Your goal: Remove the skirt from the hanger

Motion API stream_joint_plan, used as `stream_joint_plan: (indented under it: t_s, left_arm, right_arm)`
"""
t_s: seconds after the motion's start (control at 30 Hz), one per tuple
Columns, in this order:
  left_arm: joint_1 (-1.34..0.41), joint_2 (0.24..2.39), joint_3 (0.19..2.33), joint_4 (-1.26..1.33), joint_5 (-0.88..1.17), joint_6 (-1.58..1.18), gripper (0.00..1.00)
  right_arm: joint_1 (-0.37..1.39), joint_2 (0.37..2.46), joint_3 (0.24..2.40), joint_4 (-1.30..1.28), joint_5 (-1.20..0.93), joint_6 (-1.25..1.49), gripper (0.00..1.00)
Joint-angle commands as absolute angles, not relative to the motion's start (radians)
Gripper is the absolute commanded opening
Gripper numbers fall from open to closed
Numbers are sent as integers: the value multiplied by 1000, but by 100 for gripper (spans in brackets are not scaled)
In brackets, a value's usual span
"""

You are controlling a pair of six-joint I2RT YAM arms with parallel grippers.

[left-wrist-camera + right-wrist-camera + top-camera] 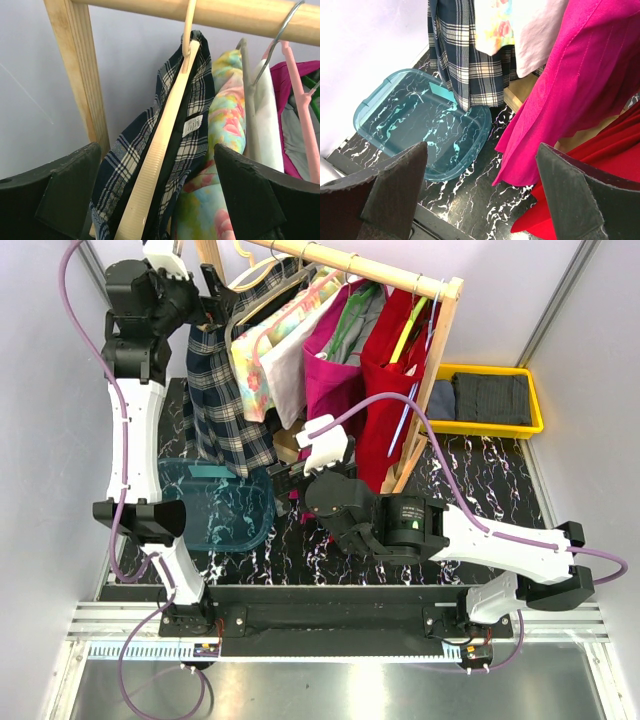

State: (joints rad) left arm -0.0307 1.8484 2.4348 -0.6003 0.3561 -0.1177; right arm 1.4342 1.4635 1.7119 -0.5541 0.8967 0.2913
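A navy plaid skirt hangs from a cream hanger at the left end of the wooden rail. In the left wrist view the skirt drapes over both sides of the hanger's arm. My left gripper is raised beside the hanger's top. It is open, with hanger and waistband showing between its fingers and neither finger touching them. My right gripper is well above the table. It is open and empty, facing the skirt's hem.
A teal see-through bin lies under the skirt, its rim lower than my right gripper. Floral, white, magenta and red garments crowd the rail to the right. The rack's post stands left of the hanger. A yellow tray holds dark cloth at the back right.
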Motion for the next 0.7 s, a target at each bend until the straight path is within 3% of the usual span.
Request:
stream_joint_plan:
  t_s: [0.0,0.1,0.23,0.47,0.67]
  left_arm:
    - [-25,1864,2464,-563,416,-135,99]
    - [-25,1867,2445,-574,422,-126,98]
    - [-25,1862,2396,-581,440,-109,90]
    - [-26,1881,2395,-604,494,-101,45]
    - [-26,1875,2419,-604,483,-98,18]
  right_arm:
    - [1437,1414,1709,-508,911,284,98]
    - [1436,1410,1710,-508,917,279,98]
    - [1437,1399,1704,-503,922,279,98]
    - [1437,1381,1689,-497,939,287,98]
    - [1436,1370,1671,-489,933,299,98]
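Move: The near end of the wooden hanger lies just below the left hand, about 4 cm down, 2 cm ahead and 2 cm to the right. The plaid skirt hangs from it, its middle some 8 cm ahead, 4 cm right and 22 cm down. The floral garment is about 8 cm ahead, 8 cm right and 10 cm below. From the right hand, the hanger end lies roughly 30 cm ahead, 8 cm left and 8 cm higher. Downwards, about 4 cm, the left hand sinks over the near arm of the plaid skirt's wooden hanger, easing a little to the right and tipping its fingers slightly down. Partway down, its open fingers begin closing and pinch the hanger from both sides. The right hand, empty and still open, drifts about 2 cm right and up. ##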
